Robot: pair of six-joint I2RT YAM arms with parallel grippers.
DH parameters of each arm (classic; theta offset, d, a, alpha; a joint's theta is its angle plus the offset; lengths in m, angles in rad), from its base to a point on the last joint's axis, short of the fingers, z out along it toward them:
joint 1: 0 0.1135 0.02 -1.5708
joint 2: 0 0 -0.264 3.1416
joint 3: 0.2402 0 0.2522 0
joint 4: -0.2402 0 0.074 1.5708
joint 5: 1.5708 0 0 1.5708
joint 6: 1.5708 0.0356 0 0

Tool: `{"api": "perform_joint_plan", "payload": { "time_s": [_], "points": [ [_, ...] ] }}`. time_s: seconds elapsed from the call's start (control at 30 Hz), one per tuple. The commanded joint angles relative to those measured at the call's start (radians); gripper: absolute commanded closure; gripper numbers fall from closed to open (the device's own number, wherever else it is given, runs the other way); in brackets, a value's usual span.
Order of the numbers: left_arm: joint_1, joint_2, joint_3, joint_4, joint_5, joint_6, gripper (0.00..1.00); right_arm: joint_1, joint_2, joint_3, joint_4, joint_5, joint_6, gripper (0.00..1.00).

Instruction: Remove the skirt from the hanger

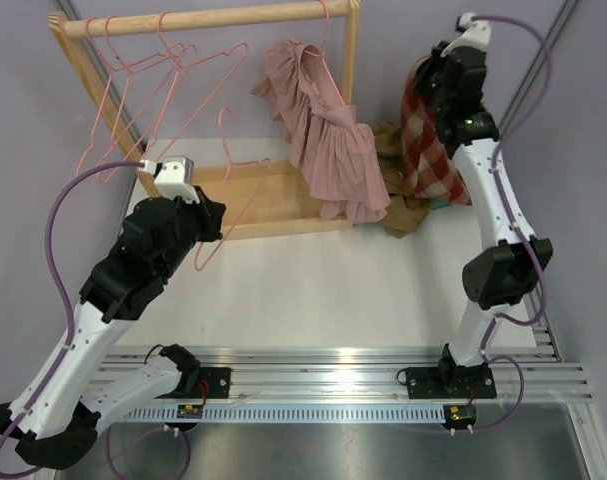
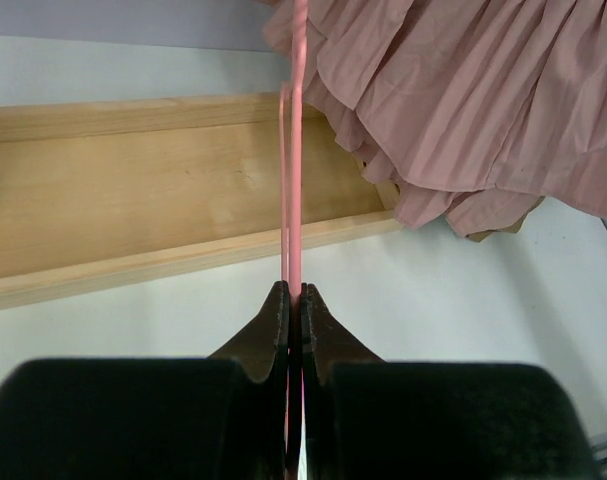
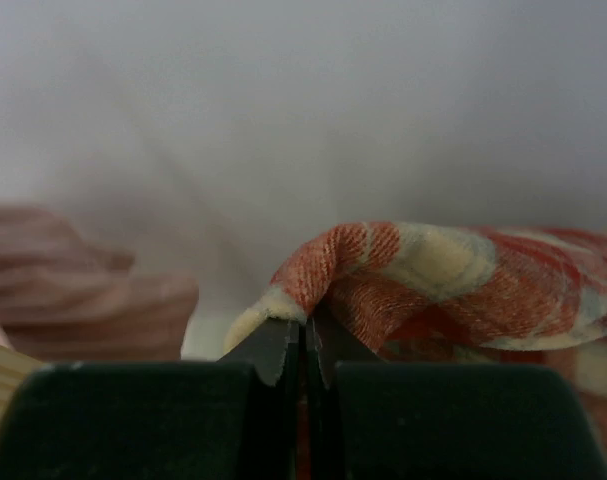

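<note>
My left gripper (image 1: 215, 222) is shut on the wire of a pink hanger (image 2: 298, 150), gripping it between the fingertips (image 2: 294, 292) just in front of the wooden rack's base. A pink pleated skirt (image 1: 328, 150) hangs from another pink hanger on the rack rail, to the right of the held wire (image 2: 463, 100). My right gripper (image 1: 430, 78) is raised at the far right and shut (image 3: 305, 325) on a fold of a red plaid skirt (image 3: 463, 270), which droops below it (image 1: 428, 150).
The wooden rack (image 1: 203, 20) holds several empty pink hangers (image 1: 133, 70) at its left end. Its wooden base tray (image 2: 133, 190) lies ahead of my left gripper. A brown garment (image 1: 398, 215) lies heaped on the table under the plaid skirt.
</note>
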Motion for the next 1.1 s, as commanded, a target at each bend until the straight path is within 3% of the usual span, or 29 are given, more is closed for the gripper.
{"api": "perform_joint_plan", "payload": {
  "time_s": [0.0,0.17,0.2,0.23,0.27,0.3,0.4,0.6,0.73,0.87,1.07],
  "points": [
    [0.0,0.053,0.096,0.072,-0.016,0.004,1.0,0.008,0.106,-0.141,0.116,-0.349,0.134,1.0],
    [0.0,0.148,0.28,0.042,-0.064,0.079,1.0,0.008,0.074,-0.372,0.106,-0.347,0.24,1.0],
    [0.0,0.17,0.323,0.023,-0.076,0.111,1.0,0.008,0.051,-0.421,0.109,-0.327,0.251,0.6],
    [0.0,0.196,0.36,0.014,-0.081,0.126,1.0,0.008,0.025,-0.529,0.117,-0.315,0.287,0.29],
    [0.0,0.223,0.398,0.006,-0.09,0.145,1.0,0.009,-0.036,-0.587,0.12,-0.306,0.3,0.16],
    [-0.001,0.281,0.487,-0.01,-0.111,0.171,1.0,0.009,-0.072,-0.645,0.122,-0.277,0.318,0.09],
    [0.002,0.381,0.637,-0.015,-0.148,0.23,1.0,0.028,-0.237,-0.975,0.171,-0.263,0.364,0.08],
    [0.01,0.538,0.845,0.008,-0.223,0.298,1.0,0.092,-0.615,-1.372,0.18,-0.276,0.335,0.06],
    [0.028,0.65,0.963,0.02,-0.263,0.324,1.0,0.141,-0.807,-1.443,0.054,-0.333,0.314,0.01],
    [0.095,0.748,1.043,0.028,-0.217,0.286,1.0,0.204,-1.062,-1.446,-0.105,-0.37,0.315,0.01],
    [0.217,0.77,0.98,0.006,-0.087,0.15,1.0,0.218,-1.319,-1.356,-0.347,-0.335,0.292,0.0]
  ]
}}
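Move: The left hand holds the empty hanger; the rail is about 30 cm straight ahead and 26 above. Empty hangers are about 26 cm ahead, 14 left and 15 up, the wooden shelf 22 ahead, 3 right and 33 down, and the pink dress 22 ahead, 22 right. The right hand has the plaid skirt; the filled basin lies some 38 cm below, 5 back and 2 left, with the pink dress 8 back, 24 left. The right hand swings the plaid skirt down about 33 cm onto the basin's pile, tipping its fingers downward and opening near the bottom, then draws back well clear towards the robot, rising slightly with the gripper wide. Meanwhile the left keeps its pinch on the empty hanger, lifting and then reaching about 18 cm forward, turning a little counter-clockwise and dipping at the end to bring the hook to the rail. ##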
